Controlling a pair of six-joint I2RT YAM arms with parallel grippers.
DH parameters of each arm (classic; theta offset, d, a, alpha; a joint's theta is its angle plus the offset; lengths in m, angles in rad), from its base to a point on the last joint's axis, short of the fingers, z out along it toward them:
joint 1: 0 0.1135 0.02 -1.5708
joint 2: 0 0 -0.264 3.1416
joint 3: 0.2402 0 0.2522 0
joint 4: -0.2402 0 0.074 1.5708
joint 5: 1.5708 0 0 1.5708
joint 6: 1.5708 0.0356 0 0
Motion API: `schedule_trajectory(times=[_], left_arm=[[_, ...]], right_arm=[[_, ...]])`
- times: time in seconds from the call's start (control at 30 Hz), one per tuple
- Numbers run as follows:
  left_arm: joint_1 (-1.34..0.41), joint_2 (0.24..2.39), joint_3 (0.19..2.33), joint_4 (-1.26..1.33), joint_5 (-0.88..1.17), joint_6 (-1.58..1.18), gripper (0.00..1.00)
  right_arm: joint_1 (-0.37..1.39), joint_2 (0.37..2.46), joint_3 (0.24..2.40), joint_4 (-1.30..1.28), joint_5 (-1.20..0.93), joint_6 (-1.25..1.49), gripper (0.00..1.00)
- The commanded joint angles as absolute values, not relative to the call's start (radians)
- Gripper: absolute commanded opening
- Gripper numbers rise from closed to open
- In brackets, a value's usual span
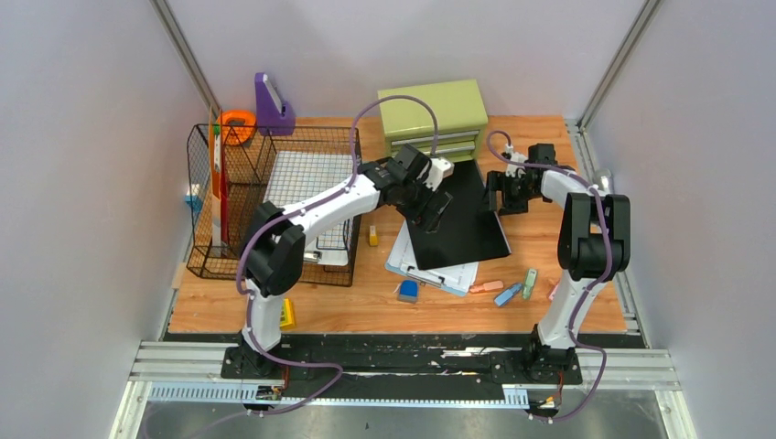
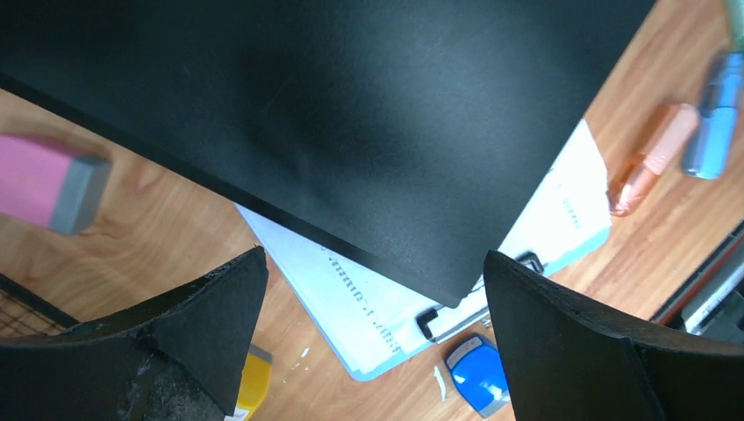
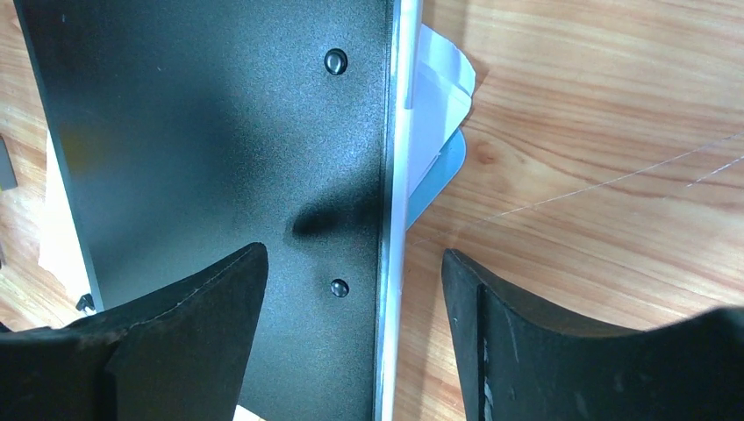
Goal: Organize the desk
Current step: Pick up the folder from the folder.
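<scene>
The wooden desk (image 1: 366,311) carries a black folder (image 1: 458,215) lying over a clipboard with papers (image 1: 430,265). My left gripper (image 1: 437,208) hovers open over the folder's left side. In the left wrist view the folder's corner (image 2: 351,132) and the clipboard (image 2: 368,307) lie below the left gripper (image 2: 373,298), with nothing between its fingers. My right gripper (image 1: 506,194) stands open at the folder's right edge. In the right wrist view that edge (image 3: 386,219) runs between the spread fingers of the right gripper (image 3: 355,263), which do not touch it.
A wire basket (image 1: 265,201) stands at the left and a green drawer cabinet (image 1: 435,119) at the back. An orange (image 1: 485,286), a blue (image 1: 508,294) and a green highlighter (image 1: 530,282) and a blue item (image 1: 408,291) lie at the front. A yellow item (image 1: 372,236) lies beside the basket.
</scene>
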State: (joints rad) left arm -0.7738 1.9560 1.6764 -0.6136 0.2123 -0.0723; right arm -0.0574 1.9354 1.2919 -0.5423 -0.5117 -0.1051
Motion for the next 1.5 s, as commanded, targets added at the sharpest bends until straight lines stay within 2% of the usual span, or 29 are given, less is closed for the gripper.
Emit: schedule_trajectory(times=[0.0, 0.4, 0.63, 0.83, 1.17, 1.47], left_arm=[[-0.784, 2.002, 1.635, -0.545, 0.117, -0.161, 0.99], [-0.785, 2.068, 1.554, -0.514, 0.057, -0.28, 1.0], [-0.787, 2.122, 1.578, -0.498, 0.184, -0.284, 1.0], [-0.787, 2.181, 1.617, -0.492, 0.294, -0.293, 0.99], [-0.787, 2.169, 1.628, -0.492, 0.279, -0.275, 0.99], [-0.787, 2.152, 1.634, -0.491, 0.304, -0.26, 0.99]], right_arm=[[-0.058, 1.945, 1.304, -0.531, -0.544, -0.091, 0.73], [-0.067, 1.953, 1.267, -0.532, -0.591, -0.073, 0.71], [-0.074, 1.966, 1.262, -0.538, -0.72, -0.051, 0.69], [-0.077, 1.96, 1.261, -0.564, -0.859, -0.053, 0.62], [-0.098, 1.898, 1.258, -0.602, -1.021, -0.081, 0.42], [-0.1, 1.888, 1.248, -0.667, -1.205, -0.148, 0.39]])
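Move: The black folder's middle lies about 8 cm right of the open left hand, 5 cm ahead and 11 cm below; the yellow block is some 14 cm to that hand's left, level with it, and the pink block 11 cm left and 12 cm ahead. The right hand already straddles the folder's spine, 1 cm below and 1 cm left; from it the clipboard papers' middle lies 14 cm back and 18 cm left. The left hand sinks about 10 cm onto the near part of the folder's left side, turning slightly counter-clockwise, then stays there with its wide-open fingertips pressing on the black cover. Meanwhile the right hand stays low and edges left, closes from about three-quarters open to pinch the folder's spine, and then rises some 4 cm with it, its fingers swinging up towards the left by roughly 20 degrees. ##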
